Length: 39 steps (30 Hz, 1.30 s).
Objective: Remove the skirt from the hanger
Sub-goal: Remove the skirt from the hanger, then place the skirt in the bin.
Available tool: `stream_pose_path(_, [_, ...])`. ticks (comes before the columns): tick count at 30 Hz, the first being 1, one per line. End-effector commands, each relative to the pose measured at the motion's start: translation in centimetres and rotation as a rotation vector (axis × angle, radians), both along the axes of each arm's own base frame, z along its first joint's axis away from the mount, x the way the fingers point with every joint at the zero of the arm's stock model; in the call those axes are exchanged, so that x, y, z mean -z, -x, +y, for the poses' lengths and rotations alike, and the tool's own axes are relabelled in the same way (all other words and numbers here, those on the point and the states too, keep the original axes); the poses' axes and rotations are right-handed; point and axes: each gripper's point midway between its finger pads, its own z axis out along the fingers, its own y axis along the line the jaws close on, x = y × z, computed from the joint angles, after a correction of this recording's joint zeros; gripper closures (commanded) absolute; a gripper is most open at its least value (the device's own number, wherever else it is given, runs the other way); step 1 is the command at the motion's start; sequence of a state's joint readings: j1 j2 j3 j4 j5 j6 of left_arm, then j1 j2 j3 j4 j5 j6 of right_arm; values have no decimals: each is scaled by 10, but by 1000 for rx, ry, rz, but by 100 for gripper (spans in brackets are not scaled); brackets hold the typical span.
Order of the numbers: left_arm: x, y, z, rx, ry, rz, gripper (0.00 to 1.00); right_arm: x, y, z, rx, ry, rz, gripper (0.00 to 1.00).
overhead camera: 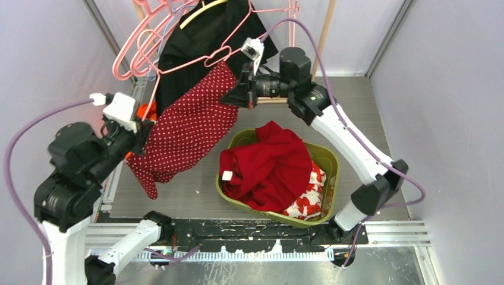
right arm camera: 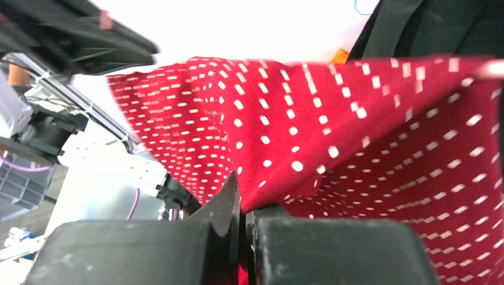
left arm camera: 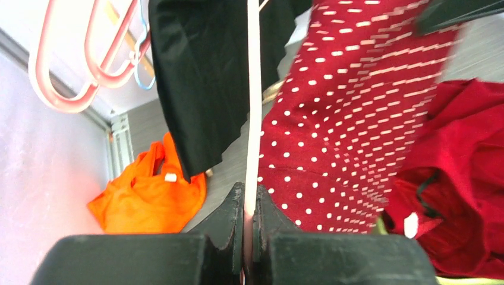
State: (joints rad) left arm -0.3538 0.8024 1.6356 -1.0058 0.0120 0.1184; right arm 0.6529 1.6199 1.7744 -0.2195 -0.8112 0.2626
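The skirt [overhead camera: 190,124] is red with white dots and hangs slantwise from my right gripper, off the hanger [overhead camera: 196,62], between the two arms. My left gripper [overhead camera: 142,127] is shut on the hanger's pink bar [left arm camera: 253,107], with the skirt [left arm camera: 345,119] just to its right. My right gripper [overhead camera: 235,95] is shut on the skirt's upper edge [right arm camera: 309,136], the cloth pinched between the fingers [right arm camera: 232,202]. A black garment [overhead camera: 202,41] hangs behind on the same rail.
A green basket [overhead camera: 330,163] holding red clothes [overhead camera: 267,166] sits at the table's middle right. An orange garment [left arm camera: 148,196] lies at the far left. Spare pink hangers [overhead camera: 139,41] hang at the back left. A wooden rail post [overhead camera: 324,29] stands behind.
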Motion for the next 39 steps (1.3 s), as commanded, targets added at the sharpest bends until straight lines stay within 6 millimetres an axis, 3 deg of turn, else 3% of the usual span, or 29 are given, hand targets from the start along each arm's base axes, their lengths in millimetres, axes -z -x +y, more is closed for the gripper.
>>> stream_pose_path(1, [5,-43,22,-191,-68,-6,100,-54,46,-41,18,-22,-139,99])
stream_pose_path(6, [21,-66,25,-257,-78,29,100,-38,57,-62,68,73,-125,99])
stream_pose_path(13, [28,-72,34,-318,-92,36,100,-58,55,-108,248,156,-297,99])
stream_pose_path(20, [46,-74,40,-338,-164,79,100,-118,36,-183,653,178,-572,99])
stream_pose_path(25, [45,-73,36,-322,-145,78,100,-165,40,-217,835,62,-676,99])
stream_pose_path(28, [44,-71,37,-319,-148,71,100,-189,52,-221,841,-22,-717,99])
stream_pose_path(31, [40,-68,36,-310,-137,56,100,-196,62,-215,788,-60,-714,99])
stream_pose_path(35, [30,-64,31,-282,-97,39,100,-177,68,-198,691,-62,-607,99])
stream_pose_path(39, [25,-61,26,-255,-76,33,100,-138,70,-173,584,-58,-409,99])
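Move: Below the right hand, which already grips the dotted red skirt, the green basket lies some 35 cm down, about 16 cm to the right and 8 cm back; the plain red cloth inside it is roughly 12 cm right, 6 cm back and 30 cm down. From the left hand, gripping the hanger's end, the skirt's middle is about 8 cm ahead, 7 cm right and 10 cm lower; the hanger's middle lies about 17 cm ahead, 9 cm right and nearly level. Drawing the skirt away from the hanger, the right hand goes back about 5 cm and to the right, then sweeps right and up to end above the basket, some 20 cm right and 15 cm higher overall, swinging its fingers clockwise towards forward while keeping its grip. The left hand keeps hold of the hanger's end, dips forward and down about 7 cm each and turns counter-clockwise, then nearly holds still. ##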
